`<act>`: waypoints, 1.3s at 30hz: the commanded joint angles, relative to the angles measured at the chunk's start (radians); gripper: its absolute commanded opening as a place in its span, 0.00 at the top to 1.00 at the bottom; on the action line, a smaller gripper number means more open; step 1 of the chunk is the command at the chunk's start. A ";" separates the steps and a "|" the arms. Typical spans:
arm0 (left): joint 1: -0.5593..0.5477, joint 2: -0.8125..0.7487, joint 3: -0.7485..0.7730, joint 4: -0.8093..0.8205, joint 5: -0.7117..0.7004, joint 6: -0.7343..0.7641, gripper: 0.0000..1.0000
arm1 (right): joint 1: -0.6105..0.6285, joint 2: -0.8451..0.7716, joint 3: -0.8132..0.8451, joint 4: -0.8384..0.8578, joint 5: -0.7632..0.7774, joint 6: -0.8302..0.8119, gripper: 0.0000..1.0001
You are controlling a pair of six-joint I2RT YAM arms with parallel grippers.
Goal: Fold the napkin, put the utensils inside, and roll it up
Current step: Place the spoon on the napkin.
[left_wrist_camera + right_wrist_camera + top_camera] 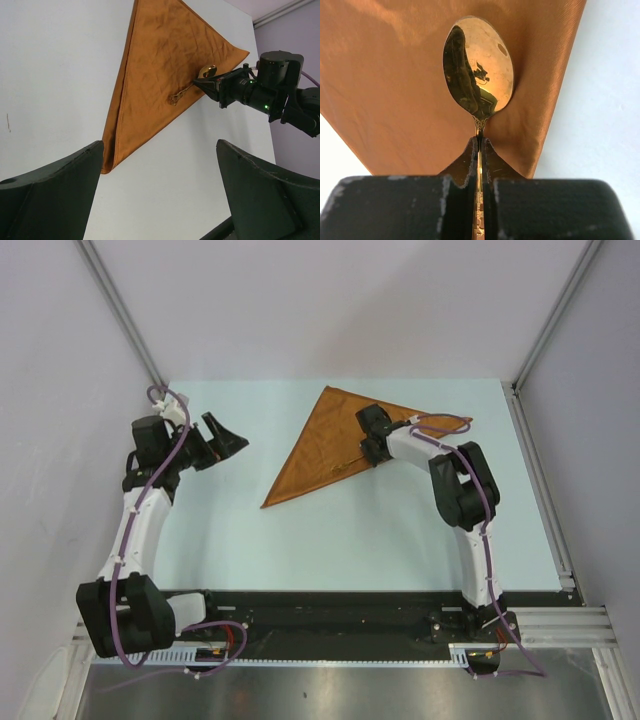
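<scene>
The rust-orange napkin point(320, 445) lies folded into a triangle on the pale table, and also shows in the left wrist view point(155, 75) and right wrist view point(385, 75). My right gripper point(370, 432) is over the napkin's right part, shut on the gold spoon point(479, 70). The jaws point(480, 142) clamp the thin handle just below the bowl. In the left wrist view the spoon point(192, 87) sits low over the cloth; I cannot tell if it touches. My left gripper point(225, 435) is open and empty, left of the napkin, above bare table point(159, 150).
The pale blue table point(300, 540) is walled by white panels with metal rails at the back corners. A black rail point(330, 605) with the arm bases runs along the near edge.
</scene>
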 commanded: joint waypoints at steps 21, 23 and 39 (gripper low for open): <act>0.009 0.014 -0.002 0.029 0.045 -0.012 0.02 | -0.030 0.052 0.031 0.067 -0.024 0.095 1.00; 0.010 0.014 -0.001 0.028 0.044 -0.010 0.01 | -0.033 0.045 0.019 0.116 -0.043 0.070 0.96; 0.010 -0.020 0.008 0.005 -0.013 0.028 0.01 | -0.036 -0.197 -0.149 0.356 -0.103 -0.176 0.49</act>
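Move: Just above the napkin's near edge, the right hand holds the spoon at its neck; the spoon's middle is about 3 cm left and 1 cm back. The napkin's middle lies some 7 cm ahead and 3 cm left, about 1 cm below. Its right corner is roughly 28 cm right and 13 cm ahead, its far corner 25 cm ahead and 11 cm left. From the left hand, the spoon lies about 12 cm ahead, 30 cm right and 21 cm below. Keeping its pinch on the spoon's neck, the right hand eases the spoon about 2 cm forward over the napkin, staying low and swinging slightly right, then back left. The fingers then open about halfway and let go while the hand goes on forward and left, rising about 1.5 cm; the wrist tilts some 10 degrees. ##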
